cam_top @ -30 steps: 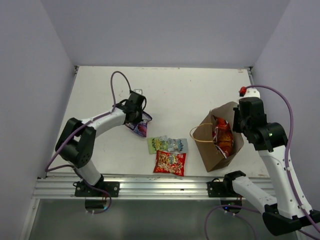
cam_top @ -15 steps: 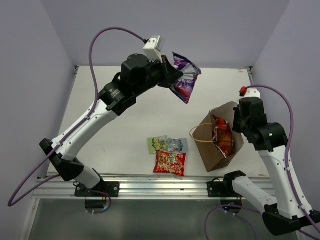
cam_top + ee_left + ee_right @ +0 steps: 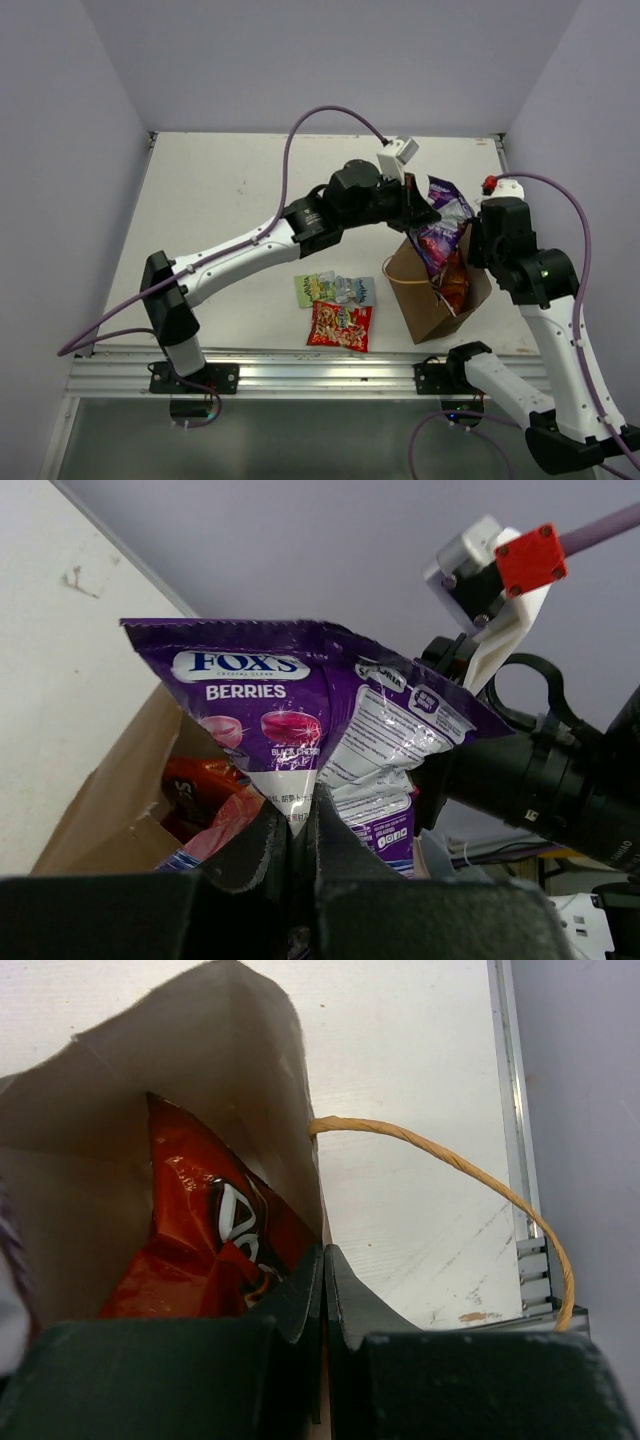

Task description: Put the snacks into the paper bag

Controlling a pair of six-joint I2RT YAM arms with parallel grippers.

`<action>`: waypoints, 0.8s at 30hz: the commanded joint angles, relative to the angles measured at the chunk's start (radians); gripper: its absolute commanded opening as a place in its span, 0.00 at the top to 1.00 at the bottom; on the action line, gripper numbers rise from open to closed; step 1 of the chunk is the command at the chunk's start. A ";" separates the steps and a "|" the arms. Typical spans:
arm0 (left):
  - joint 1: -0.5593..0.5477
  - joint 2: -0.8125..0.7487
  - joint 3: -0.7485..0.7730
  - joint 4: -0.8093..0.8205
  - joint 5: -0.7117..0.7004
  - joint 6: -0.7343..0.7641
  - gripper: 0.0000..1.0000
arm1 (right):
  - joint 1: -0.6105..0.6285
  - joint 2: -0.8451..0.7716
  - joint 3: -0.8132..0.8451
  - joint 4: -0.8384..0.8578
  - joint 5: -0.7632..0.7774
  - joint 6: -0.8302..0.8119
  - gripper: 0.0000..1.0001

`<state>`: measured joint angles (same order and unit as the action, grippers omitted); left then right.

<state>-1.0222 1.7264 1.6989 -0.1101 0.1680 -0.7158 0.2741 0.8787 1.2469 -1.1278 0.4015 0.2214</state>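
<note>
My left gripper is shut on the middle of a purple Fox's Berries packet. The packet hangs over the open mouth of the brown paper bag, its lower end dipping inside. A red Doritos bag lies inside. My right gripper is shut on the bag's far wall, holding it open. Left of the bag on the table lie a green packet, a pale blue-white one and a red multicoloured one.
A tan loop handle arcs off the bag toward the table's right edge rail. Another handle sticks out on the bag's left side. The left arm spans the table's middle. Walls close in on three sides.
The left arm lifted the purple packet off the table's left part, swung it high across to the right, and brought it down to the bag's mouth. The right arm has stayed put.
</note>
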 commanded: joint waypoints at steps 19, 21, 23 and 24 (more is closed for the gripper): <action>-0.133 0.124 0.059 0.151 0.123 0.049 1.00 | 0.002 -0.040 0.037 -0.040 -0.003 0.033 1.00; -0.137 0.136 0.062 0.139 0.122 0.058 1.00 | 0.002 -0.046 0.037 -0.041 -0.003 0.035 1.00; -0.141 0.168 0.097 0.060 0.119 0.065 1.00 | 0.002 -0.046 0.039 -0.044 -0.003 0.036 1.00; -0.139 0.195 0.110 0.032 0.113 0.072 1.00 | 0.002 -0.047 0.040 -0.046 -0.001 0.036 1.00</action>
<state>-1.1099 1.8565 1.7718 -0.0658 0.2066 -0.6819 0.2672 0.8307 1.2476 -1.2011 0.4492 0.2512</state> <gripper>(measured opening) 0.059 0.010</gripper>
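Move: The paper bag's mouth, which the purple Fox's pouch in the left hand is going into, has its middle some 4 cm back, 4 cm to the right and 12 cm below that hand; from the right hand, on its rim, it is about 7 cm left, 1 cm back and a shade lower. The red Doritos bag inside lies about 2 cm back, 6 cm right and 21 cm below the left hand. Keeping the purple pouch pinched upright in its fingers, the left hand eases it over and down into the paper bag: about 5 cm right and 3.5 cm back, then sinking some 2.5 cm over the last part, turning slightly clockwise. The right hand keeps its pinch on the bag's right rim and draws it about 2 cm back and a little to the right. ##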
